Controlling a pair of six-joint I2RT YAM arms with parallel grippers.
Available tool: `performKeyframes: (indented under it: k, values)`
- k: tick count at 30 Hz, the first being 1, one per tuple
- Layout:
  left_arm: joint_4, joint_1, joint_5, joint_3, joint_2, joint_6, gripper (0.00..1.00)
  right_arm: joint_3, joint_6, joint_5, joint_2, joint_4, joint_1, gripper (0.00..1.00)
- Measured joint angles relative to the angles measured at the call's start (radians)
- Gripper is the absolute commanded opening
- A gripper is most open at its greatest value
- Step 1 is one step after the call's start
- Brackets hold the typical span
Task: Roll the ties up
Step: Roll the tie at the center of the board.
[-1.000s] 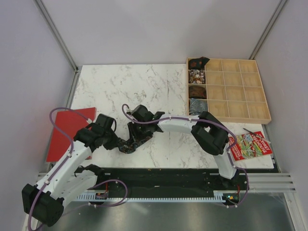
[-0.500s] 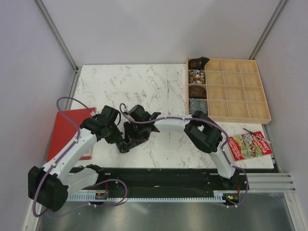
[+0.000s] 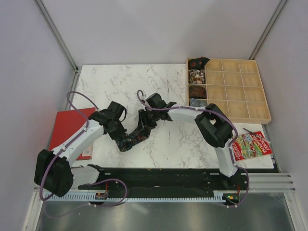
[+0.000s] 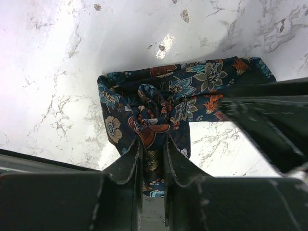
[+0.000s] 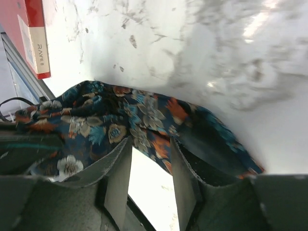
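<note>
A dark floral tie (image 3: 130,140) lies bunched on the marble table, low and left of the middle. My left gripper (image 3: 121,135) comes at it from the left. In the left wrist view that gripper (image 4: 153,149) is shut on a fold of the tie (image 4: 163,96), and the rest spreads beyond the fingertips. My right gripper (image 3: 142,126) sits at the tie's upper right end. In the right wrist view its fingers (image 5: 118,166) stand apart with bare marble between them, and the tie (image 5: 110,120) drapes just past the tips. That gripper (image 5: 150,149) is open.
A wooden compartment tray (image 3: 240,91) stands at the back right, with rolled ties (image 3: 197,90) in its left column. A flat red booklet (image 3: 67,127) lies at the table's left edge, under the left arm. A colourful booklet (image 3: 251,145) lies at the right front.
The left arm has swung right and away from me with the tie in its grip. The right gripper has drawn back to the upper right and its jaws have widened off the fabric.
</note>
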Motion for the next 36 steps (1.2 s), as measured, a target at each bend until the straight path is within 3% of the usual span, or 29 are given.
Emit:
performKeyframes:
  k: [8, 12, 20, 21, 22, 26, 30, 36]
  values:
    - [0.005, -0.007, -0.001, 0.032, 0.058, 0.011, 0.05, -0.095, -0.073, 0.004, -0.166, -0.058, -0.095, 0.47]
    - [0.009, -0.02, -0.003, 0.06, 0.105, 0.013, 0.1, -0.143, -0.099, 0.019, -0.221, -0.064, -0.119, 0.47]
    - [0.03, -0.037, 0.002, 0.114, 0.185, 0.016, 0.44, -0.246, -0.123, 0.035, -0.232, -0.076, -0.121, 0.48]
    - [0.033, -0.042, 0.004, 0.122, 0.196, 0.016, 0.51, -0.256, -0.123, 0.035, -0.233, -0.077, -0.12, 0.47]
    - [0.036, -0.046, 0.006, 0.131, 0.206, 0.018, 0.68, -0.261, -0.123, 0.039, -0.233, -0.079, -0.12, 0.47]
    - [0.053, -0.081, 0.027, 0.192, 0.241, 0.034, 0.91, -0.269, -0.124, 0.05, -0.246, -0.082, -0.12, 0.47]
    - [0.066, -0.116, 0.037, 0.22, 0.204, 0.04, 0.93, -0.269, -0.124, 0.058, -0.284, -0.085, -0.12, 0.47]
    - [0.004, -0.116, -0.007, 0.214, -0.002, 0.04, 0.9, -0.269, -0.122, 0.06, -0.347, -0.087, -0.12, 0.48]
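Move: The tie's flat remainder, where the pinched fold is taken, lies about 8 cm right of the left hand, 2 ahead and 3 below; the red box's middle is some 29 cm to this hand's left and 3 ahead. From the right hand that same stretch of tie is about 2 cm left, 3 back and 3 below, and the grey bundle in the tray sits some 31 cm right and 13 ahead. The tie's fold, still pinched, is carried by the left hand right and forward over the flat remainder, sinking slightly; the fingers then spread wide, let it go and lift about 8 cm, easing back left. The half-open right hand clears away some 9 cm to the right, rising, dipping and rising again. ##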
